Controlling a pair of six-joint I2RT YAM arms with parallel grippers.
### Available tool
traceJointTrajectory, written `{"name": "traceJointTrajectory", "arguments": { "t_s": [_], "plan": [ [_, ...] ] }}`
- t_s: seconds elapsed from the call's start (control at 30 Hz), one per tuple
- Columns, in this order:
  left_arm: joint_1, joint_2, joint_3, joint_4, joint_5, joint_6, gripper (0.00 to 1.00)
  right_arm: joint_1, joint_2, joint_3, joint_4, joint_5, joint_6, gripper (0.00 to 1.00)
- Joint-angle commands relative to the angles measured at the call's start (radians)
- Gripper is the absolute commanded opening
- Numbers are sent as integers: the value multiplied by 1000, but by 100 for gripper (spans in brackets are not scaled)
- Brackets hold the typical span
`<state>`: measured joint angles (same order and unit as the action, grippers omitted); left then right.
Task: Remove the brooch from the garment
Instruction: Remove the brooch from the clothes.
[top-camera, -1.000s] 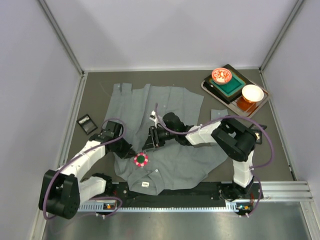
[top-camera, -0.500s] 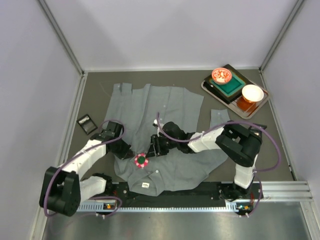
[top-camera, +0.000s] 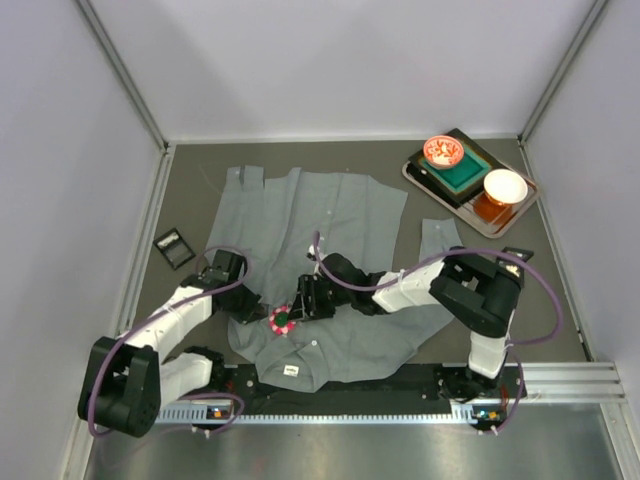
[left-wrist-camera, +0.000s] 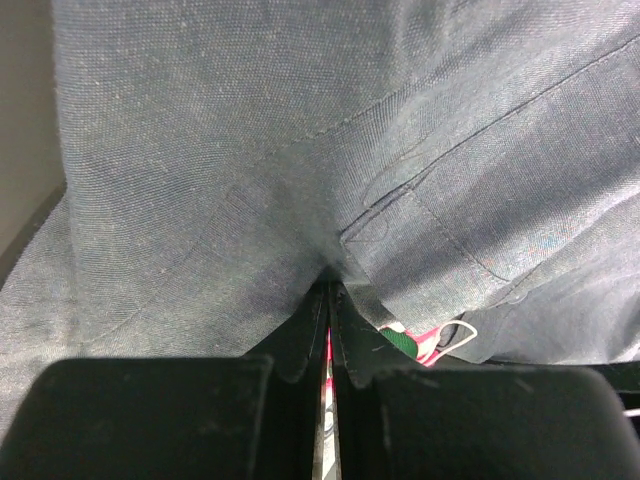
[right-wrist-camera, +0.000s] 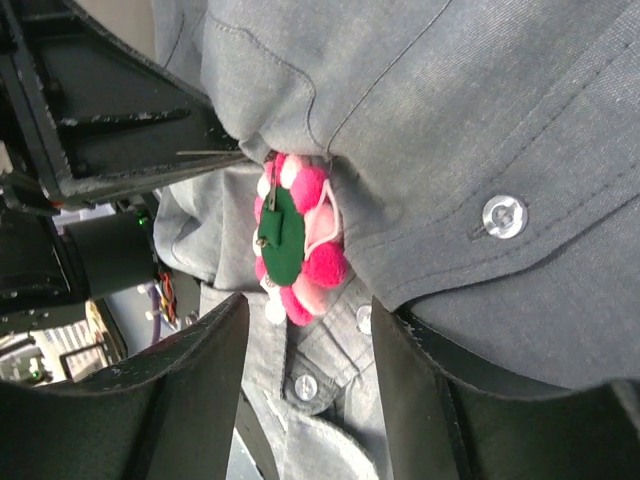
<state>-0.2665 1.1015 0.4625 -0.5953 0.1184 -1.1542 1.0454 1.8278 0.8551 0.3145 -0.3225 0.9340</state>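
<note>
The grey garment (top-camera: 340, 215) lies spread over the table. A round brooch (top-camera: 283, 319) of pink and red balls with a green centre sits on it near the collar. My left gripper (top-camera: 252, 310) is just left of the brooch, shut on a raised fold of the garment (left-wrist-camera: 200, 150); the brooch (left-wrist-camera: 412, 343) peeks out to the right below that fold. My right gripper (right-wrist-camera: 308, 320) is open right beside the brooch (right-wrist-camera: 297, 240), which hangs just ahead of its fingertips without touching either finger. A pale button (right-wrist-camera: 503, 216) lies to the right.
A tray (top-camera: 420, 176) at the back right carries a red patterned bowl (top-camera: 443, 151), a white bowl (top-camera: 505, 185) and a green block (top-camera: 462, 170). A small black object (top-camera: 174, 248) lies left of the shirt. Walls close in on three sides.
My right gripper has slid nearer along the shirt up to the brooch, and its jaws have spread wider. The left gripper has tightened on the fold and shifted slightly nearer.
</note>
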Motion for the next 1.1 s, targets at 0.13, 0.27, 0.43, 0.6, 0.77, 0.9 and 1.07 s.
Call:
{"name": "traceJointTrajectory", "arguments": {
  "t_s": [0.13,0.27,0.43,0.6,0.77,0.9,1.07],
  "plan": [
    [3,-15,-1,-17,-16,34,4,30,53,59,84,85,78,46],
    [3,-46,-22,11,-22,19,6,36,56,97,26,97,69,35],
    [4,-34,-54,25,0,-15,5,50,67,162,-17,89,77,17],
    [4,-84,-45,-6,-34,-22,4,51,22,289,-343,149,25,0],
    [3,-193,-59,-34,-45,-30,4,51,28,425,-615,224,-46,0],
    [3,-282,-24,-104,-55,28,9,57,59,536,-777,275,-90,0],
    [4,-350,83,-256,-196,80,11,62,62,567,-839,319,-112,0]
  ]
}}
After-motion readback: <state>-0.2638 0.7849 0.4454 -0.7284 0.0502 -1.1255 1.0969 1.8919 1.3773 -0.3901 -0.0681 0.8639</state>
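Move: The brooch, green backing showing, lies about 3 cm to the right hand's left, 1 cm back and 1 cm below its open fingers. The shirt button near the collar is some 7 cm back and 5 cm right of that hand; the white collar label is about 14 cm back, level sideways, both 3 cm down. From the left hand, the brooch is roughly 4 cm right, 2 cm back and 1 cm up. The right fingers close on the brooch's edge, pinching it after reaching about 3 cm left and slightly forward, then lift it some 3–4 cm, drawing forward and a little back to the right while the fingertips tip down about 20 degrees. The nearly shut left fingers stay down in the cloth beside it, then rise about 3 cm and ease left, away from the brooch. ##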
